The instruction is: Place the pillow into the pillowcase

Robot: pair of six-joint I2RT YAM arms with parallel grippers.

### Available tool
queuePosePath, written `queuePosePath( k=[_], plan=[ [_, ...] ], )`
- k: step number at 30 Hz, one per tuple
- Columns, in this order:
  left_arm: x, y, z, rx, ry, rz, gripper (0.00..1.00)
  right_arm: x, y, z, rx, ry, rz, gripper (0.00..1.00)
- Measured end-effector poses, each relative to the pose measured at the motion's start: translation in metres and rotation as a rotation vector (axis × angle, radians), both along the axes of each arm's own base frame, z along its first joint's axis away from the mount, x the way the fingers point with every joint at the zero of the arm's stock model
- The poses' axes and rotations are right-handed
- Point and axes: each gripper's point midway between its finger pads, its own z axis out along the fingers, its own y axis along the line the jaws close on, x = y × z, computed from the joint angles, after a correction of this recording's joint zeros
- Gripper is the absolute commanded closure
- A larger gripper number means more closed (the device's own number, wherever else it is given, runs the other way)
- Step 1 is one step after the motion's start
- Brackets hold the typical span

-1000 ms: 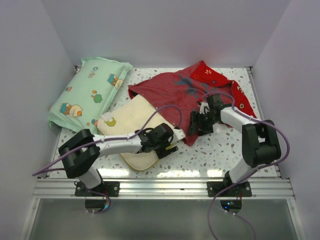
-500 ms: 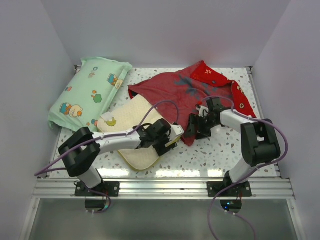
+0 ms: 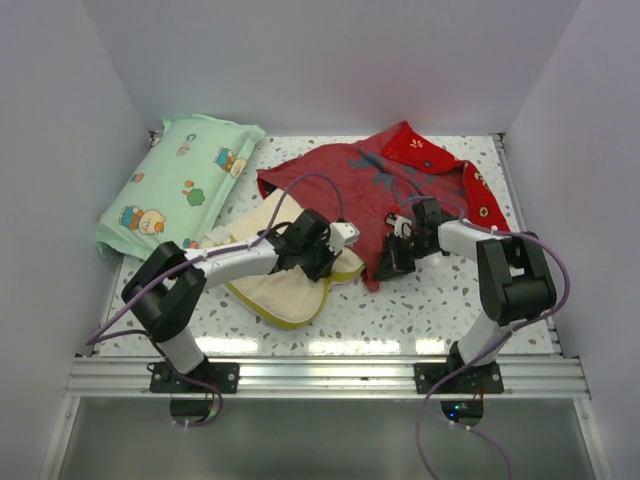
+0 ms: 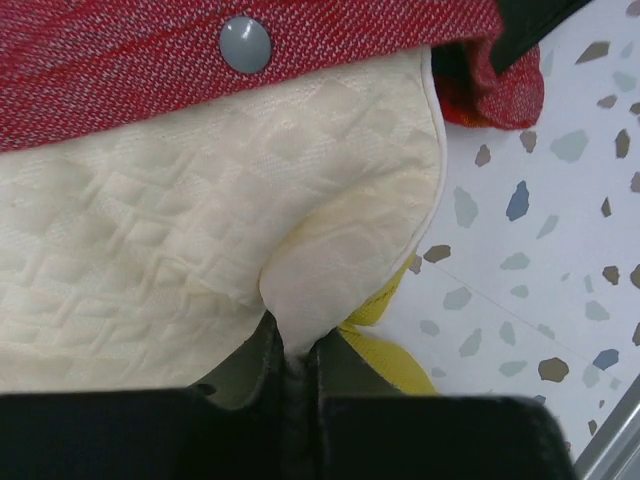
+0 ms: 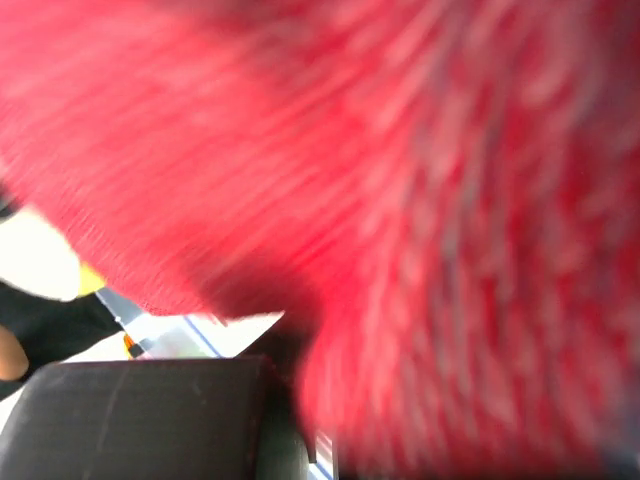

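Note:
The cream-yellow dimpled pillow (image 3: 272,282) lies at centre-left, its far end under the red pillowcase (image 3: 350,180). My left gripper (image 3: 333,258) is shut on a pinched fold of the pillow's corner, right at the case's opening. In the left wrist view the fold sits between my fingers (image 4: 295,350), the pillow (image 4: 150,250) runs under the red pillowcase edge (image 4: 120,60), which carries a grey snap (image 4: 245,43). My right gripper (image 3: 384,266) is shut on the pillowcase's near edge. Blurred red cloth (image 5: 400,180) fills the right wrist view.
A mint-green cartoon-print pillow (image 3: 180,190) leans at the back left corner. White walls close in the speckled table (image 3: 430,310) on three sides. A metal rail (image 3: 320,375) runs along the near edge.
My left gripper has pushed the pillow up and to the right, so its corner now lies at the case's opening. My right gripper has shifted slightly left with the case edge.

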Motion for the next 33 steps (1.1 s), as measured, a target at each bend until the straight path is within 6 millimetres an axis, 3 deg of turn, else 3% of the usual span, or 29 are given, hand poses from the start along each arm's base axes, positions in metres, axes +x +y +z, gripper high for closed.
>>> queuePosePath(
  k=[3,7,11,15,19,21,22,23,24,26,28,30,33],
  plan=[
    [0.013,-0.004,0.014,-0.078,0.025,0.012,1.00,0.007,0.010,0.030,0.060,-0.079,0.027,1.00],
    [0.031,-0.019,0.043,-0.171,0.007,0.046,1.00,0.017,0.037,0.089,0.141,-0.262,0.142,1.00],
    [0.053,-0.033,0.082,-0.264,-0.016,0.118,1.00,-0.004,0.065,0.133,0.202,-0.396,0.291,1.00],
    [0.078,-0.035,0.108,-0.354,-0.028,0.222,1.00,-0.036,0.067,0.146,0.236,-0.394,0.388,1.00],
    [0.094,-0.032,0.107,-0.389,-0.042,0.286,0.99,-0.055,0.060,0.140,0.241,-0.347,0.444,1.00],
    [0.092,-0.033,0.095,-0.384,-0.029,0.275,0.75,-0.060,0.056,0.134,0.229,-0.328,0.460,0.95],
    [0.089,-0.034,0.088,-0.374,-0.016,0.262,0.47,-0.063,0.055,0.131,0.222,-0.314,0.466,0.82],
    [0.085,-0.034,0.081,-0.360,-0.008,0.234,0.05,-0.064,0.054,0.128,0.217,-0.299,0.471,0.48],
    [0.077,-0.032,0.071,-0.339,0.018,0.209,0.04,-0.067,0.052,0.123,0.209,-0.274,0.481,0.47],
    [0.060,-0.024,0.065,-0.315,0.021,0.099,0.00,-0.071,0.047,0.119,0.173,-0.230,0.494,0.37],
    [0.033,0.001,0.065,-0.289,0.044,0.009,0.00,-0.065,0.043,0.123,0.130,-0.229,0.510,0.33],
    [0.022,0.025,0.082,-0.292,0.041,-0.027,0.00,-0.046,0.045,0.135,0.099,-0.288,0.516,0.30],
    [0.044,0.069,0.125,-0.332,-0.061,0.020,0.00,0.003,0.052,0.161,0.028,-0.445,0.499,0.30]
  ],
)
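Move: The left hand grips the cream pillow's edge; the pillowcase mouth's middle is some 10 cm ahead and 3 cm right of it, at hand height. The pillow's middle is about 3 cm ahead and 10 cm left, the pillowcase's near corner 12 cm right and 2 cm back. The right hand, holding that near corner, has the pillow's right-hand corner some 8 cm to its left and 1 cm ahead; the mouth's middle lies about 11 cm ahead and 12 cm left. Still pinching the pillow, the left hand lifts and pushes it about 10 cm forward towards the pillowcase mouth, dips, lets go, then draws back and swings left and up. The right hand, still gripping the pillowcase's near corner, hoists it some 15 cm, first leftward, then back, turning 30 degrees counter-clockwise; it sinks slightly, opens wide, and rises forward, free of the cloth. ##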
